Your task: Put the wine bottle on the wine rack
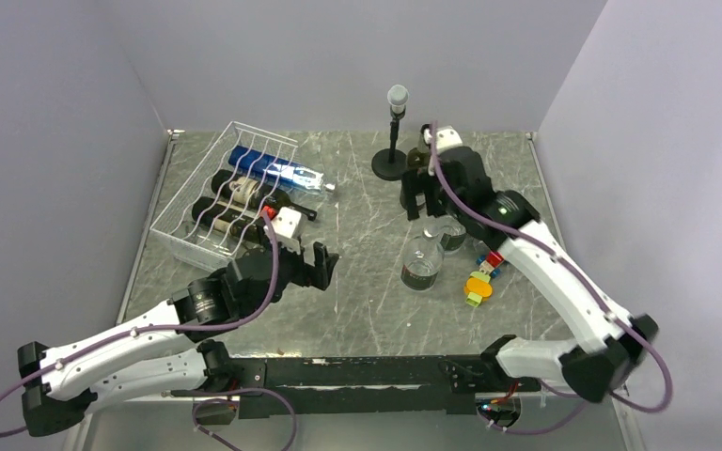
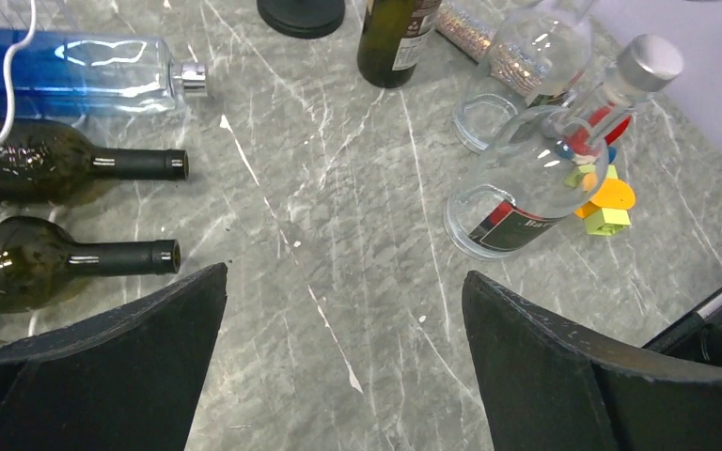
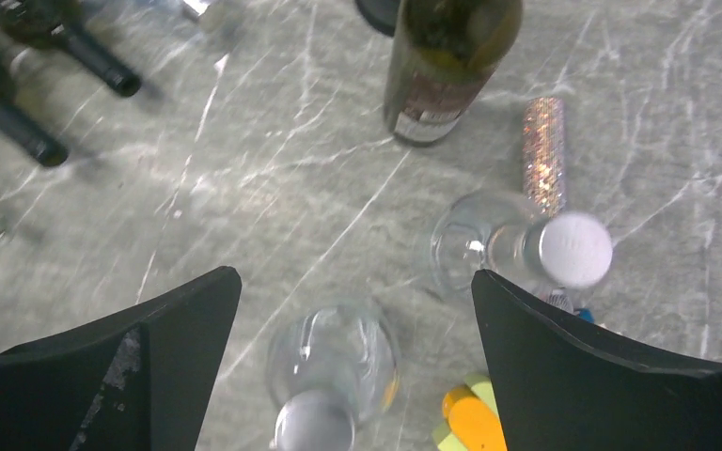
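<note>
A dark green wine bottle with a paper label stands upright on the table near the black stand base; the left wrist view shows its lower part. The white wire wine rack sits at the back left. On it lie a blue bottle and two dark wine bottles, necks pointing right. My right gripper is open and holds nothing. It hangs over a clear bottle, short of the upright one. My left gripper is open over bare table beside the rack.
Two clear bottles with silver caps stand mid-table. A colourful toy lies to their right and a glitter tube lies by the upright bottle. A microphone stand rises at the back. Grey walls close in both sides.
</note>
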Robot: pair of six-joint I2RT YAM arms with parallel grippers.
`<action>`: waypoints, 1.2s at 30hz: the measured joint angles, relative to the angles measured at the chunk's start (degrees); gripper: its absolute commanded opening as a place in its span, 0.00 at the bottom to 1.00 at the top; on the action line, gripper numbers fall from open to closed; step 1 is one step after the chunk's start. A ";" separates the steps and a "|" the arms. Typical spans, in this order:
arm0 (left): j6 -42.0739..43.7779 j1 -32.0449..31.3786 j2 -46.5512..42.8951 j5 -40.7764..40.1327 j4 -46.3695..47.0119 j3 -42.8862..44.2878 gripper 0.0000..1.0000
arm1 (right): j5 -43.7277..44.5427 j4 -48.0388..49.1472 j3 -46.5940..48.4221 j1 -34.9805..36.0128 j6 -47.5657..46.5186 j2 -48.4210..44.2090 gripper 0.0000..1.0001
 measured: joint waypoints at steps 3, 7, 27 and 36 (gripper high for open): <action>-0.31 2.62 0.13 3.06 1.88 -1.86 0.99 | -4.39 -1.92 -4.24 0.00 -0.39 -7.04 1.00; -0.11 3.61 0.20 5.03 5.01 -2.71 0.99 | -8.28 -3.52 -6.14 -0.07 -0.37 -11.39 0.97; -0.72 5.03 -1.25 1.79 7.98 -4.66 0.99 | -17.59 -11.52 -7.52 -0.55 2.54 -2.10 0.73; -0.59 5.99 -1.73 0.35 7.78 -4.81 0.99 | -17.18 -14.12 -7.52 -0.55 2.91 -0.20 0.66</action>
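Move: The stoppered clear bottle stands about 10 cm back from the right hand and barely 1 cm to its right, its middle some 16 cm lower. A second clear bottle is about 3 cm back and 8 cm right of that hand; the green wine bottle stands about 9 cm ahead, practically in line. The toy blocks lie 10 cm back and 14 cm right. From the left hand, the stoppered bottle is some 18 cm right and 3 cm ahead. Heading for the neck of the stoppered clear bottle, the right hand first draws back about 5 cm away from the green wine bottle, then sinks some 9 cm while easing farther back. Its fingers tip down about 25 degrees and narrow by roughly a third around the cap and neck, without a visible grip. The left hand, still open, eases a couple of centimetres forward. ##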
